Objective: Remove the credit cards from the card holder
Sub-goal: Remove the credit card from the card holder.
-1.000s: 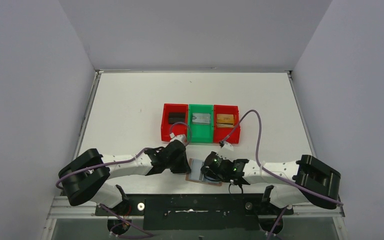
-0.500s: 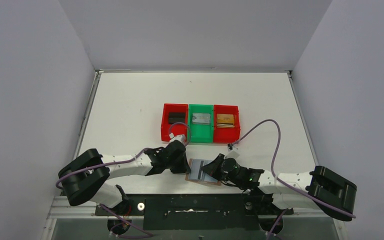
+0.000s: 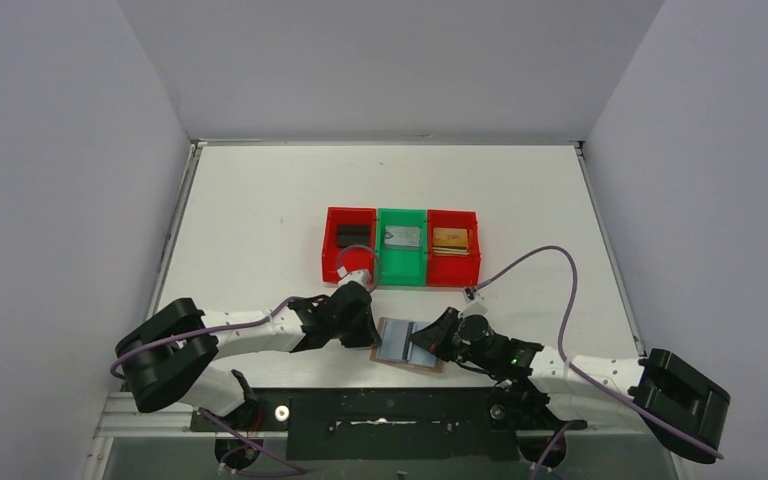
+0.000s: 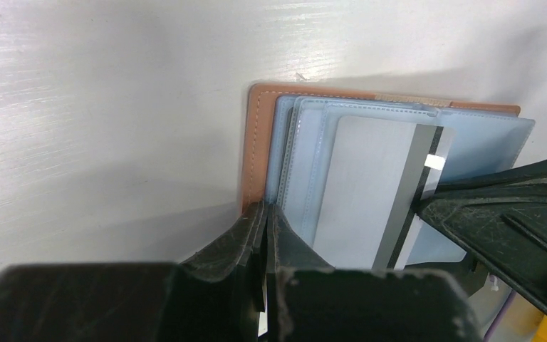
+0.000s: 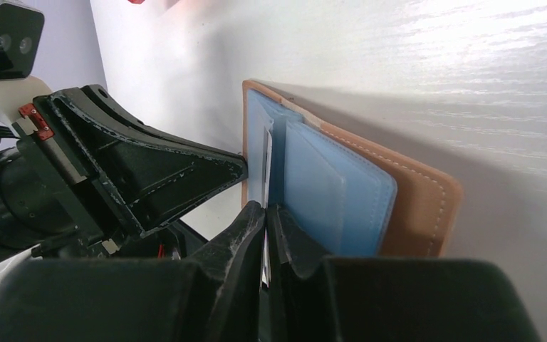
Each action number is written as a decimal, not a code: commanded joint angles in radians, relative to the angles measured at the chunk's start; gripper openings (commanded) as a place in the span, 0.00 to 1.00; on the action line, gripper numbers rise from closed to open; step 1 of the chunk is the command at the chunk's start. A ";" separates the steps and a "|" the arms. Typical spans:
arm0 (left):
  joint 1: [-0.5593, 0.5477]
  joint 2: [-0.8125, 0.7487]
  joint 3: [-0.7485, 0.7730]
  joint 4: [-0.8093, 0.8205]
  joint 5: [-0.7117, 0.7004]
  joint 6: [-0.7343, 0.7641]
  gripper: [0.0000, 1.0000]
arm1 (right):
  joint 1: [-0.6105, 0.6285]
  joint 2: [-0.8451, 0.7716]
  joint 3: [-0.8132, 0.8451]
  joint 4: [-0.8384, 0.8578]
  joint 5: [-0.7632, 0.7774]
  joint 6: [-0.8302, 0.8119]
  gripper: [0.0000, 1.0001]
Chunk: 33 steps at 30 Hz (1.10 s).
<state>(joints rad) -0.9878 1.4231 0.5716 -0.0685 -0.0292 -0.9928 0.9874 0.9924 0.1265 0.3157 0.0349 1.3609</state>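
Observation:
The tan card holder (image 3: 392, 341) lies open on the table near the front edge, blue-grey lining up. My left gripper (image 3: 371, 335) is shut on its left edge; in the left wrist view the gripper (image 4: 265, 211) pinches the holder (image 4: 258, 135) at its tan edge and lining. A silver-grey credit card (image 4: 367, 189) with a dark stripe sticks partway out of a slot. My right gripper (image 3: 429, 341) is shut on that card's edge; the right wrist view shows the gripper (image 5: 265, 209), the card (image 5: 267, 153) edge-on and the holder (image 5: 417, 206).
Three joined bins stand behind the holder: a red bin (image 3: 332, 262) with a black card (image 3: 351, 235), a green bin (image 3: 402, 270) with a silver card (image 3: 402, 237), a red bin (image 3: 474, 262) with a gold card (image 3: 451, 238). White walls ring the table.
The right arm has swung its elbow out to the right and turned its gripper to point left at the holder. The left arm and the holder have stayed put.

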 commanded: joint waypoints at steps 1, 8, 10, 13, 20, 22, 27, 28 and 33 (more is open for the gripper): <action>-0.003 -0.005 -0.008 -0.062 -0.043 0.003 0.00 | -0.021 -0.040 -0.011 -0.040 -0.016 0.010 0.06; -0.003 -0.052 0.001 -0.074 -0.055 0.013 0.04 | -0.034 -0.044 -0.048 -0.040 0.002 0.059 0.06; -0.003 -0.076 0.012 -0.081 -0.056 0.023 0.12 | -0.034 -0.028 -0.046 -0.036 0.001 0.054 0.06; -0.004 -0.114 0.027 -0.091 -0.060 0.037 0.24 | -0.035 0.018 -0.026 -0.019 -0.006 0.040 0.07; -0.005 -0.202 0.051 -0.168 -0.124 0.045 0.36 | -0.036 0.217 0.082 0.040 -0.058 -0.054 0.07; -0.004 -0.235 0.044 -0.176 -0.137 0.045 0.38 | -0.038 0.285 0.135 0.036 -0.085 -0.094 0.07; -0.005 -0.301 0.029 -0.188 -0.152 0.035 0.39 | -0.040 0.436 0.239 0.071 -0.146 -0.165 0.06; -0.004 -0.311 0.029 -0.196 -0.157 0.032 0.39 | -0.040 0.463 0.258 0.082 -0.160 -0.182 0.06; -0.002 -0.347 0.007 -0.203 -0.155 0.025 0.39 | -0.042 0.577 0.363 0.053 -0.224 -0.263 0.04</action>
<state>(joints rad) -0.9878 1.1118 0.5770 -0.2714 -0.1646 -0.9623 0.9527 1.5051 0.4255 0.3912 -0.1360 1.2026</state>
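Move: The right hand has the striped credit card pinched by its right edge, the card's middle lying roughly 3 cm to the left, 1 cm back and 2 cm below. The open card holder's middle is about 1 cm left, 1 cm back and 3 cm below; the box's green compartment lies some 21 cm ahead and 2 cm left. From the left hand, at the holder's left edge, the card's middle is about 5 cm right, level fore and aft and in height. Still pinching the card's edge, the right hand sinks about 2.5 cm with a small shift right, then sweeps some 7.5 cm left and a little forward, keeping low and turning slightly counter-clockwise as it drags card and holder along. Meanwhile the left fingers let go of the holder's left edge, opening partway as the hand rises about 6 cm and drifts 3 cm left. ##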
